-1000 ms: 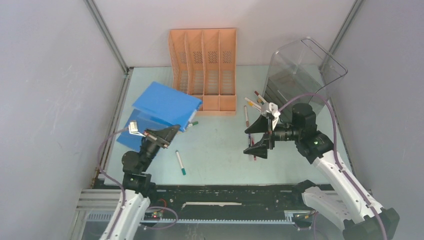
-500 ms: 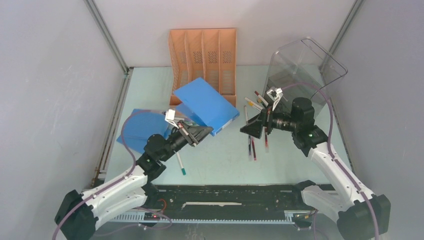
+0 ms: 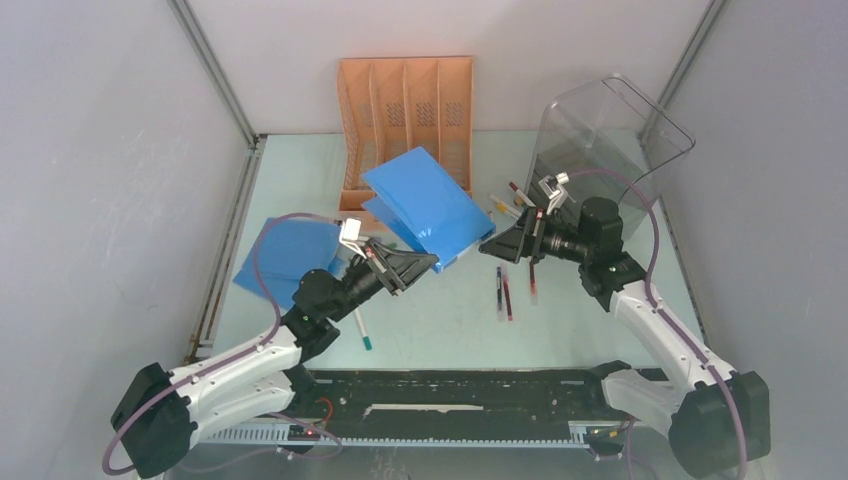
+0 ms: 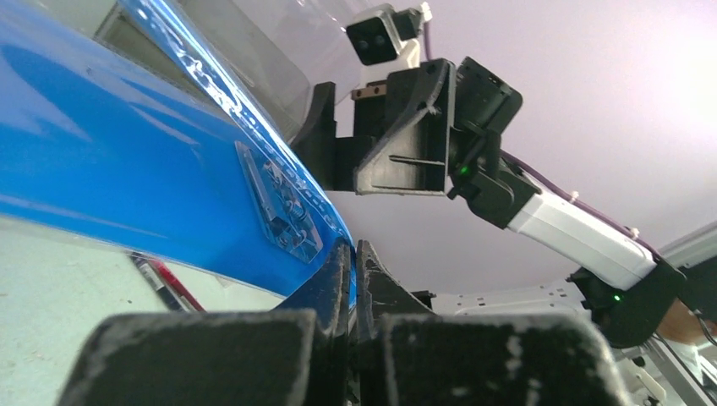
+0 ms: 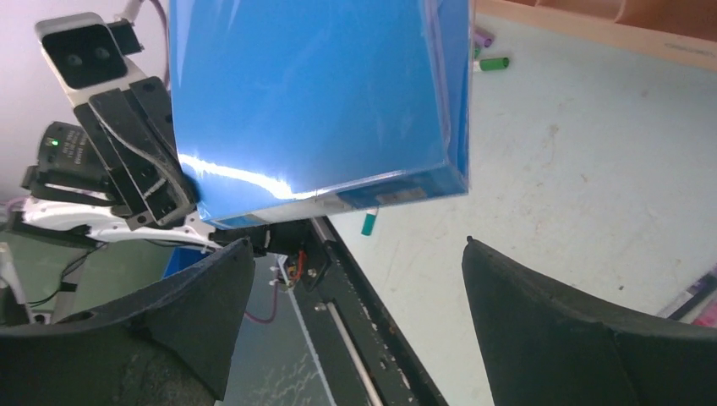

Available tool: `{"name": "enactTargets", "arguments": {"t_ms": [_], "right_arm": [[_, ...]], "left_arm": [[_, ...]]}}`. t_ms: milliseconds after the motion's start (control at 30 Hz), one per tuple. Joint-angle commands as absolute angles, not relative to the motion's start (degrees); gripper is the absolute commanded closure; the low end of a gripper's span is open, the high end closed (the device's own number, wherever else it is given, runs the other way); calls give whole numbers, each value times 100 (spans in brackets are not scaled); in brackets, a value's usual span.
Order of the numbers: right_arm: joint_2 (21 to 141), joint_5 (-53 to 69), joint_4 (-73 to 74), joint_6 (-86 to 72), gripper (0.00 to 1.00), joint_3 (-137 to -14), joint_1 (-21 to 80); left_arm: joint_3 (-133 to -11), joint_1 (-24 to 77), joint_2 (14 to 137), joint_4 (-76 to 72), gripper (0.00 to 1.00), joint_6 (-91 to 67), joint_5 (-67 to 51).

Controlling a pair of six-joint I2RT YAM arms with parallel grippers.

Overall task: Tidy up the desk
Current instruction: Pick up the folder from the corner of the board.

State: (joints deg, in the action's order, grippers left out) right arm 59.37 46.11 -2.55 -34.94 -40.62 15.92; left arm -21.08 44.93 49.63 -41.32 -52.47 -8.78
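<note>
The desk (image 3: pixel 440 315) is a pale mint-green tabletop. My left gripper (image 3: pixel 432 262) is shut on the near edge of a blue folder (image 3: pixel 425 205), which it holds tilted above the middle of the desk, in front of the orange rack. In the left wrist view the fingertips (image 4: pixel 352 254) pinch the blue folder's (image 4: pixel 127 169) thin edge. My right gripper (image 3: pixel 492 248) stands open just right of the folder, apart from it. In the right wrist view its jaws (image 5: pixel 355 245) gape wide below the blue folder (image 5: pixel 313 93), with nothing between them.
A second blue folder (image 3: pixel 285 255) lies flat at the left. The orange four-slot file rack (image 3: pixel 405 110) stands at the back, a clear bin (image 3: pixel 605 130) at the back right. Pens lie loose: a white one with a green cap (image 3: pixel 361 328), dark ones (image 3: pixel 504 293) near the right arm.
My left arm has swung right and carried the already raised blue folder to the middle. The right gripper has moved slightly back, staying open.
</note>
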Motion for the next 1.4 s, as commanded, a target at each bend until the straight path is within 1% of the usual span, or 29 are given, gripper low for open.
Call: {"name": "enactTargets", "arguments": {"t_ms": [0,267,400,567,733,867,933,967,1033,1133,1167,1267,1367], "right_arm": [[5871,4889,-988,-4033,0,-4026,1556],[5782,5224,-1454,-4472,1,-3907,1414],[5710,5394,-1565,-4577,10,-3894,1312],[5636,5488,-1717,-4619,19,-3842,1273],[5584,5616,-1804,-4590,35,-3850,1266],[5524,5707,-1859,-4542,55,-3845,1258],[5512,5764,-1891,-4521,65,-3853,1262],[5511,5797,-1917,-4506,71,-3851,1265],[5493,5861,-1961,-4475,82,-3850,1259],[5455,5949,-2010,-4482,98,-3857,1236],[5453,5969,-2019,-4503,100,-3851,1220],[5443,6054,-2066,-4572,100,-3854,1179],[5432,6143,-2161,-4673,100,-3850,1144]], "left_arm": [[-2194,4653,4995,-4982,100,-5210,-1158],[-2127,4935,5416,-5619,100,-5460,-1450],[-2033,5037,5736,-5932,100,-5633,-1596],[-2017,5127,5958,-6038,100,-5686,-1701],[-2011,5157,6125,-6050,100,-5687,-1831],[-1940,5154,6151,-6071,100,-5704,-1854],[-1890,5152,6112,-6073,98,-5696,-1764],[-1849,5154,6081,-6069,96,-5695,-1675],[-1776,5155,5982,-6037,86,-5680,-1545],[-1633,5151,5756,-5932,65,-5626,-1337],[-1585,5150,5666,-5867,59,-5602,-1276],[-1350,5153,5299,-5758,44,-5494,-1062],[-1066,5151,4943,-5772,31,-5344,-803]]}}
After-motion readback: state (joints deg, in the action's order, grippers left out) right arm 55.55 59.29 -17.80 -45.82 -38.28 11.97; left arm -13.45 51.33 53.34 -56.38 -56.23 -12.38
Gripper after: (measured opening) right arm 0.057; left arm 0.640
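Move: The left hand already has the folder pinched by its near corner; its middle lies about 12 cm ahead, straight out, and some 4 cm lower. The open right gripper waits about 14 cm to the left hand's right, 5 cm ahead and 5 cm lower. From the right hand, the folder's middle is about 14 cm left, 7 cm ahead and slightly higher; the organizer stands beyond, 20 cm left and 25 cm ahead, and the dark and red pens lie 20 cm below, 4 cm right and 3 cm back. The left hand, still pinching the folder, draws it back about 5 cm and a little to the right while turning some 15 degrees clockwise, then dips and opens to let go, easing back to its left and up. The right hand meanwhile rises about 5 cm, rolling its left side up roughly 10 degrees, closes its fingers on the folder's right-hand edge and draws back slightly as they shut. ##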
